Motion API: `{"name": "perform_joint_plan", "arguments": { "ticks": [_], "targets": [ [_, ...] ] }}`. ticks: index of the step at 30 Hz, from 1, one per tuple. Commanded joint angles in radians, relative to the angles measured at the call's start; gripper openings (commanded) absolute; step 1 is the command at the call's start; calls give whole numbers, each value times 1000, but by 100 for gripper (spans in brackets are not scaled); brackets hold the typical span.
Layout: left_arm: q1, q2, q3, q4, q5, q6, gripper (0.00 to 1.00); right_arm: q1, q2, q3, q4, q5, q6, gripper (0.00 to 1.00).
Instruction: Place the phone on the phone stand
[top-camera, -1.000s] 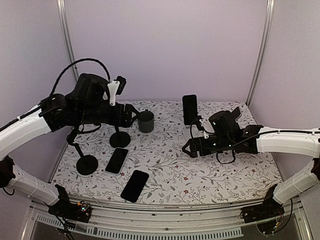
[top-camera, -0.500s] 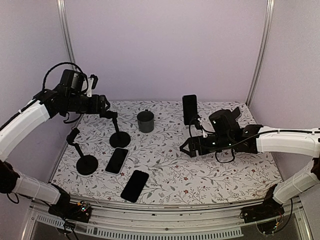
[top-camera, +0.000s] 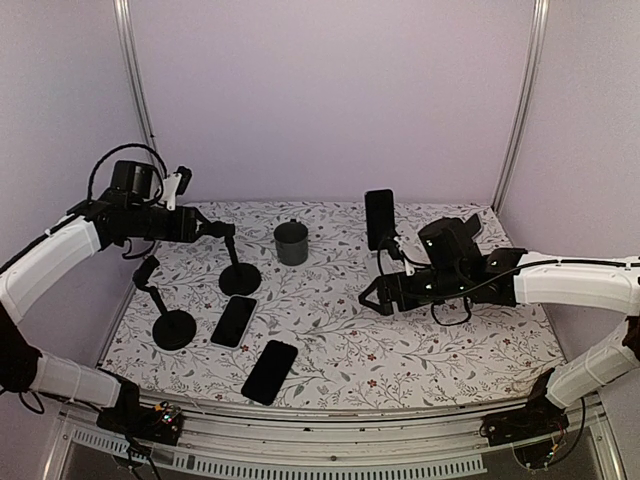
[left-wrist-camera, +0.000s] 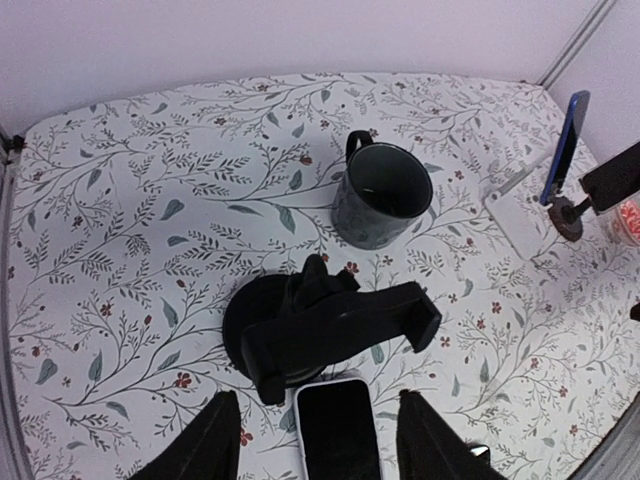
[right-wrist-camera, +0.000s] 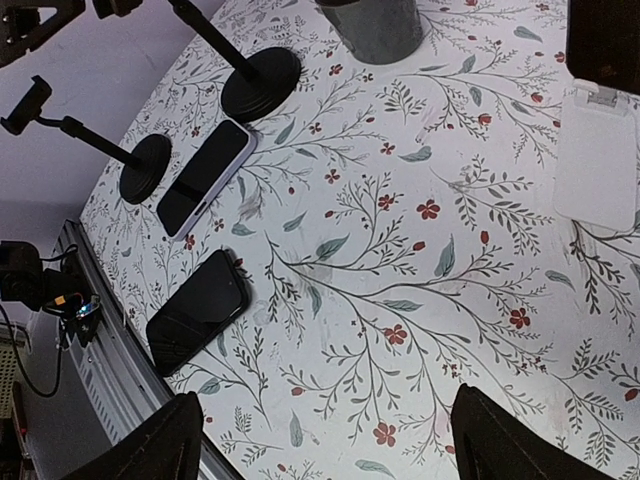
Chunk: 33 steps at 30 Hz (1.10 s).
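Two phones lie flat on the table: a white-cased phone (top-camera: 233, 320) (left-wrist-camera: 338, 432) (right-wrist-camera: 205, 177) and a black phone (top-camera: 269, 371) (right-wrist-camera: 198, 310). A black phone stand (top-camera: 240, 278) with an empty cradle (left-wrist-camera: 335, 330) rises just behind the white-cased one. A second black stand (top-camera: 173, 328) (right-wrist-camera: 145, 168) stands to its left. My left gripper (top-camera: 205, 228) (left-wrist-camera: 315, 455) hovers open just left of the first stand's cradle, holding nothing. My right gripper (top-camera: 372, 295) (right-wrist-camera: 330, 450) is open above bare cloth at mid-right.
A dark mug (top-camera: 291, 243) (left-wrist-camera: 382, 195) stands behind the stands. Another phone (top-camera: 379, 218) (left-wrist-camera: 565, 150) rests upright on a white stand (right-wrist-camera: 598, 150) at the back, close to my right arm. Walls close in on the left, back and right.
My left arm has pulled back from over the stand and mug toward the left wall, and its jaws have narrowed somewhat. The right arm has hardly moved.
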Motion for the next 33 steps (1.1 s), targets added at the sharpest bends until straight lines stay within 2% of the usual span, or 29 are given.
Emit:
{"name": "perform_joint_plan", "arguments": {
  "ticks": [1, 8, 17, 26, 31, 33],
  "targets": [
    [13, 21, -13, 65, 75, 75, 52, 7, 8, 35, -7, -21, -23, 88],
    [25, 56, -14, 91, 108, 109, 47, 7, 7, 44, -19, -21, -26, 88],
    [27, 104, -2, 93, 188, 141, 28, 7, -1, 44, -25, -23, -2, 87],
    [27, 91, -55, 120, 285, 133, 17, 7, -18, 44, -36, -15, 18, 86],
    [25, 81, -70, 152, 318, 112, 17, 7, -14, 56, -41, -19, 33, 85],
    [25, 83, -69, 169, 326, 102, 21, 7, -17, 62, -45, -19, 37, 85]
  ]
}}
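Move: Ahead of the left hand by about 3 cm, 5 cm to its right and 2 cm lower is the head of the black phone stand. From the same hand, the lying phone is about 9 cm back, 5 cm right and 20 cm down; the mug is roughly 9 cm ahead, 18 cm right and 15 cm below. From the right hand, the stand's head is some 12 cm ahead, 30 cm left and 5 cm higher. Closing from about half open to nearly shut, the left fingers travel about 4 cm right and some 2.5 cm down, first edging slightly forward and then drawing back as much. The hand turns about 15 degrees clockwise on the way, and at the end the fingertips are at the near lower edge of the black stand's head, seeming to pinch it. ##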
